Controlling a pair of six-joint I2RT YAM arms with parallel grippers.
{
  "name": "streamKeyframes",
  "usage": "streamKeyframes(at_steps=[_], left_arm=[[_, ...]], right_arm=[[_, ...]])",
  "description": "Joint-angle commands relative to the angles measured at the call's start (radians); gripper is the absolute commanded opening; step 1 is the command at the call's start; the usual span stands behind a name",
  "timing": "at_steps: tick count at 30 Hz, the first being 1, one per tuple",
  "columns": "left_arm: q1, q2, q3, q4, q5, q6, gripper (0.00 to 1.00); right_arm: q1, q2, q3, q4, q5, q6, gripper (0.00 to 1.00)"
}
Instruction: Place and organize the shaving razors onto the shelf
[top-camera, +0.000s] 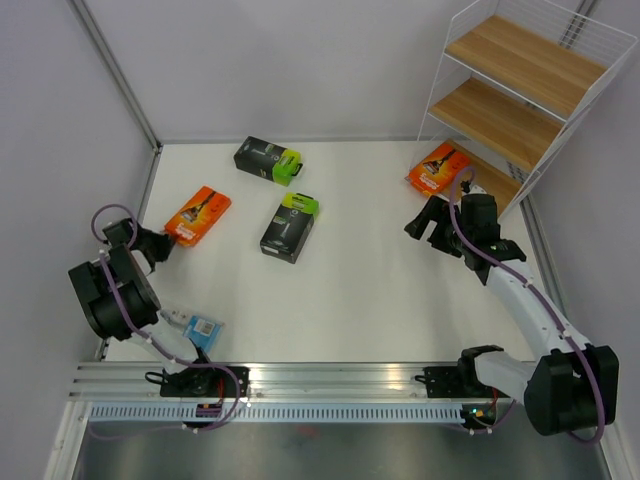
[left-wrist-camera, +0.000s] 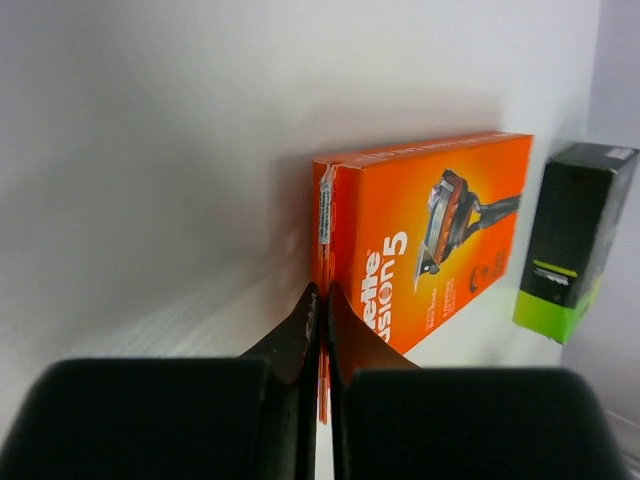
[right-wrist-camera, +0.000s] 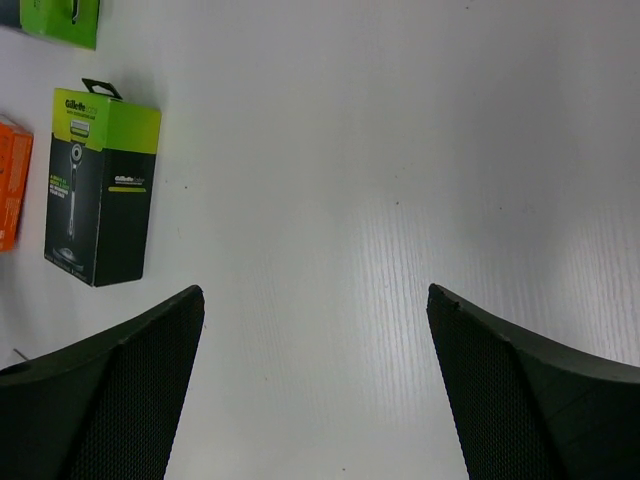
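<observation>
An orange razor pack (top-camera: 198, 214) lies at the table's left. My left gripper (top-camera: 165, 243) is shut on the thin near edge of this orange pack (left-wrist-camera: 430, 230), which runs between the closed fingers of the gripper (left-wrist-camera: 322, 300). A second orange pack (top-camera: 438, 167) lies at the front of the shelf's (top-camera: 520, 70) lowest board. Two black boxes with lime-green ends (top-camera: 268, 160) (top-camera: 289, 227) lie mid-table. A clear blister with blue card (top-camera: 195, 325) lies by the left base. My right gripper (top-camera: 425, 225) hovers open near the shelf, with only bare table between its fingers (right-wrist-camera: 315, 300).
The white wire shelf stands at the back right, against the wall. White walls close the table at left and back. An aluminium rail (top-camera: 330, 380) runs along the near edge. The right wrist view shows two black boxes (right-wrist-camera: 100, 190) to the left.
</observation>
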Motion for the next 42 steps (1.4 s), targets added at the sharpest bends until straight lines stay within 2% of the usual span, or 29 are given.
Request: streamKeyframes(at_steps=[1, 7, 10, 14, 17, 21, 25, 26, 29, 32, 35, 42], left_arm=[[0.001, -0.148, -0.012, 0.075, 0.100, 0.027, 0.02], [-0.032, -0.306, 0.045, -0.044, 0.154, 0.061, 0.02], [-0.063, -0.371, 0.046, -0.064, 0.166, -0.009, 0.02], [-0.108, -0.417, 0.048, -0.141, 0.131, -0.125, 0.02], [-0.199, -0.483, 0.060, -0.150, 0.080, -0.139, 0.02], [-0.391, -0.540, 0.193, -0.243, 0.004, -0.105, 0.02], [-0.538, -0.563, 0.282, -0.264, -0.079, -0.100, 0.02], [-0.616, -0.561, 0.314, -0.262, -0.114, -0.099, 0.02], [-0.747, -0.519, 0.386, -0.262, -0.167, -0.065, 0.02], [-0.880, -0.436, 0.449, -0.247, -0.193, -0.050, 0.02], [-1.006, -0.339, 0.486, -0.195, -0.221, -0.062, 0.02], [-1.221, -0.059, 0.624, -0.020, -0.271, -0.154, 0.02]], right_arm=[[0.004, 0.018, 0.081, 0.014, -0.004, -0.010, 0.98], [0.004, -0.022, -0.012, 0.079, -0.030, 0.080, 0.98], [0.004, -0.067, -0.053, 0.078, -0.060, 0.140, 0.98], [0.004, -0.163, -0.090, 0.026, -0.005, 0.151, 0.98], [0.004, -0.243, -0.087, -0.063, 0.071, 0.120, 0.98], [0.002, -0.324, -0.060, -0.224, 0.196, 0.155, 0.98], [0.001, -0.389, -0.127, -0.230, 0.099, 0.232, 0.98], [0.001, -0.425, -0.139, -0.234, 0.099, 0.249, 0.98], [0.001, -0.508, -0.153, -0.289, 0.154, 0.293, 0.98], [0.001, -0.582, -0.100, -0.426, 0.356, 0.352, 0.98], [0.001, -0.643, -0.025, -0.451, 0.465, 0.279, 0.98], [0.001, -0.541, 0.250, -0.534, 0.559, 0.143, 0.98]])
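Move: The left fingers already pinch the near-left edge of the orange razor box, whose middle is about 7 cm right and 8 cm ahead. The shelf's lowest board is some 87 cm right and 20 cm ahead of the left hand, with the placed orange box 80 cm right and 24 ahead. The near black box is 34 cm right and 5 ahead. From the right hand that board lies about 16 cm right, 27 ahead and 12 below. Keeping its pinch on the edge of the orange razor box, the left hand lifts steeply, then sweeps about 47 cm right towards the shelf, high past the near black box, cresting around 30 cm up and sinking a little at the end; its wrist turns clockwise some 50 degrees and tips up. The open, empty right hand draws back and right, then rises about 10 cm, turning clockwise. ##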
